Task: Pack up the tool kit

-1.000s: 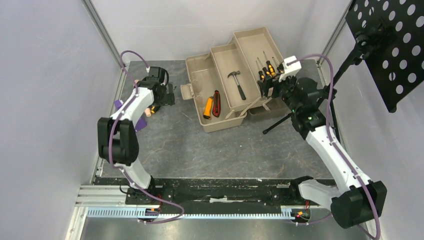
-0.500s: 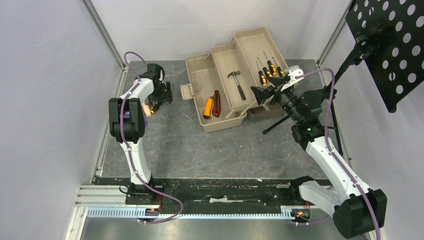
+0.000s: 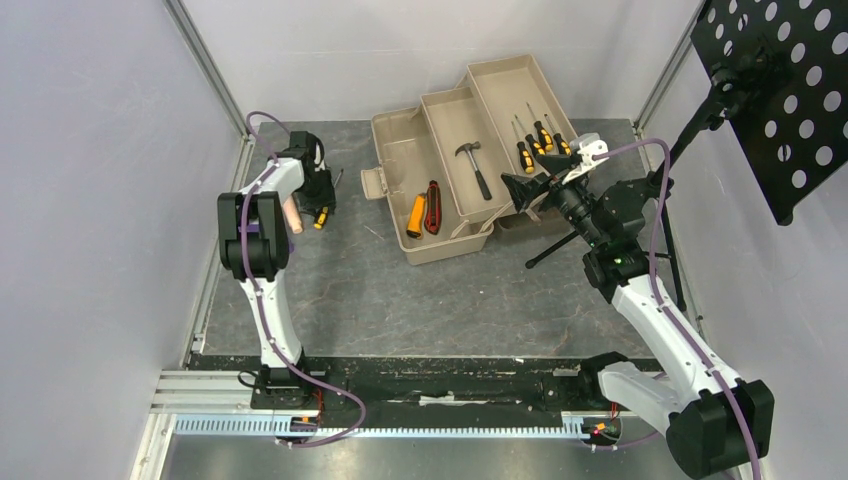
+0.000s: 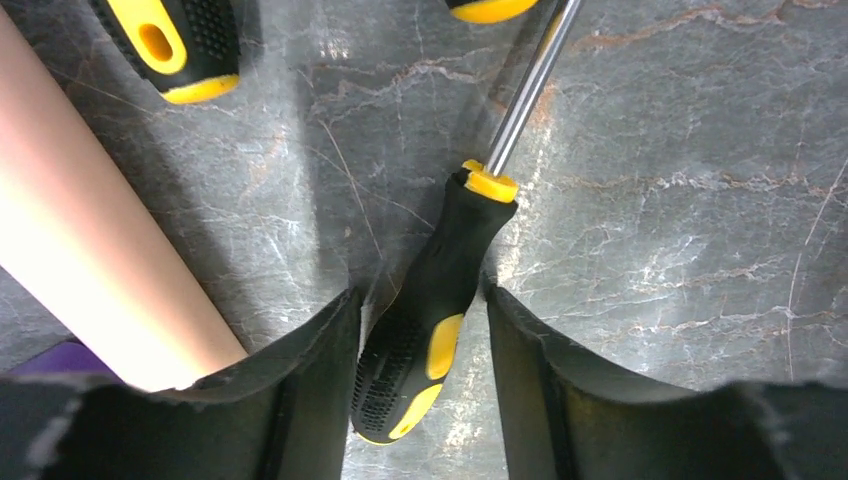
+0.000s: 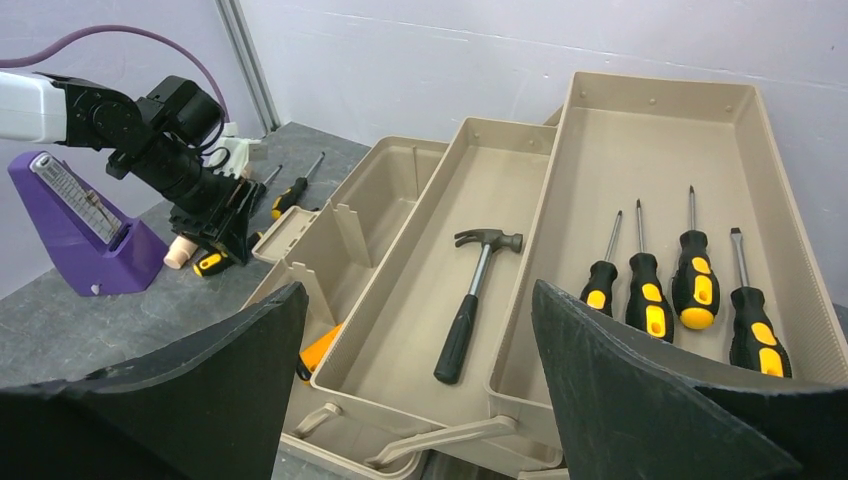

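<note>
The tan toolbox (image 3: 398, 150) lies open with its trays fanned out. A hammer (image 3: 473, 168) lies in the middle tray, several screwdrivers (image 3: 535, 135) in the top tray, and a red-black utility knife (image 3: 433, 205) in the base. At the far left my left gripper (image 3: 320, 205) is down on the table. Its jaws (image 4: 420, 300) are closing around a black-and-yellow screwdriver handle (image 4: 440, 300), which lies slanted on the table. My right gripper (image 3: 528, 190) hovers open and empty over the box's near right edge, with the hammer (image 5: 475, 300) visible between its fingers.
A beige rod (image 4: 90, 260) lies just left of the left fingers, with a purple block (image 5: 75, 225) beyond it. Two more screwdriver handles (image 4: 170, 45) lie ahead of the left gripper. An orange tool (image 3: 416, 215) sits beside the knife. A black stand (image 3: 550, 250) and perforated board (image 3: 780, 90) are at the right.
The left jaws have narrowed from wide open around the screwdriver handle, after the arm shifted slightly. The right gripper shifted a little a second ago and has since held still.
</note>
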Controlling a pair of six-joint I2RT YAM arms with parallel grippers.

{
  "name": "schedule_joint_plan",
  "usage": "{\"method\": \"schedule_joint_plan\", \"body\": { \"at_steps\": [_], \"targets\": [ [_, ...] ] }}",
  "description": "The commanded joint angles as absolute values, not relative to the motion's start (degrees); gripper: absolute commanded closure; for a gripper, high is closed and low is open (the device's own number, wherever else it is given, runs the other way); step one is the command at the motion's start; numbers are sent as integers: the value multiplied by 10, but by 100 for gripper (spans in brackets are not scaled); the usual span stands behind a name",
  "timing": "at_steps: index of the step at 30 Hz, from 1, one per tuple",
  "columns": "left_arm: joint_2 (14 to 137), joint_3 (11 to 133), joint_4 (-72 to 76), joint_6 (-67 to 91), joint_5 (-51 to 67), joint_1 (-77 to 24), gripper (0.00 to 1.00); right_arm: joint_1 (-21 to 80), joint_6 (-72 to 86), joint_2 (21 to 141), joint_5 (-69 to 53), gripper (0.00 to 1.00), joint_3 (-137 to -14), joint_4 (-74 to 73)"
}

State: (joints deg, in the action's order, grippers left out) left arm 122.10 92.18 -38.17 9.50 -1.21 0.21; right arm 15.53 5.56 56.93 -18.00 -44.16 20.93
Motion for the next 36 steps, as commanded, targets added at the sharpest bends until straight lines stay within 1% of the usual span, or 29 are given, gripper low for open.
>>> {"method": "schedule_joint_plan", "body": {
  "at_steps": [1,4,7,11,15,19,22,28,31,36],
  "targets": [
    [1192,891,-398,115,43,-2,49,156,63,557,-180,15,-439,236],
    [1153,856,-398,128,63,-9,61,156,69,557,-183,15,-435,241],
    [1113,820,-403,136,69,-19,69,156,72,552,-185,15,-431,244],
    [1059,773,-407,151,87,-33,75,156,71,544,-183,15,-425,243],
    [994,730,-421,172,99,-41,84,156,75,540,-189,15,-425,241],
    [895,648,-376,207,148,-42,96,159,99,541,-195,15,-424,249],
    [797,578,-327,235,197,-45,98,162,135,548,-210,15,-425,265],
    [634,486,-249,304,239,-58,98,176,235,595,-264,18,-427,318],
    [556,443,-193,364,266,-67,98,203,253,611,-258,19,-426,335],
    [462,396,-126,423,268,-89,98,270,266,643,-231,21,-440,340]
  ]
}}
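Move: The left hand is low over the screwdriver, handle already between its open fingers; the tool's middle is about 3 cm ahead, 1 cm right and 1 cm below. The pink rod lies some 9 cm left and 2 cm ahead, the two small screwdrivers 9 cm ahead, 5 cm left and 12 cm straight ahead. From the right hand, the screwdriver is roughly 45 cm left, 14 cm ahead, 32 cm lower; the hammer about 10 cm left, 15 cm ahead, 20 cm lower. Back and to the right goes the left hand, first low over the table as its fingers close and pinch the screwdriver's handle, then also rising, about 19 cm back, 17 up and 13 right in all, fingers swinging some 45 degrees to point forward and right. Late on, the open right hand heads about 7 cm left towards it, turning counter-clockwise. ##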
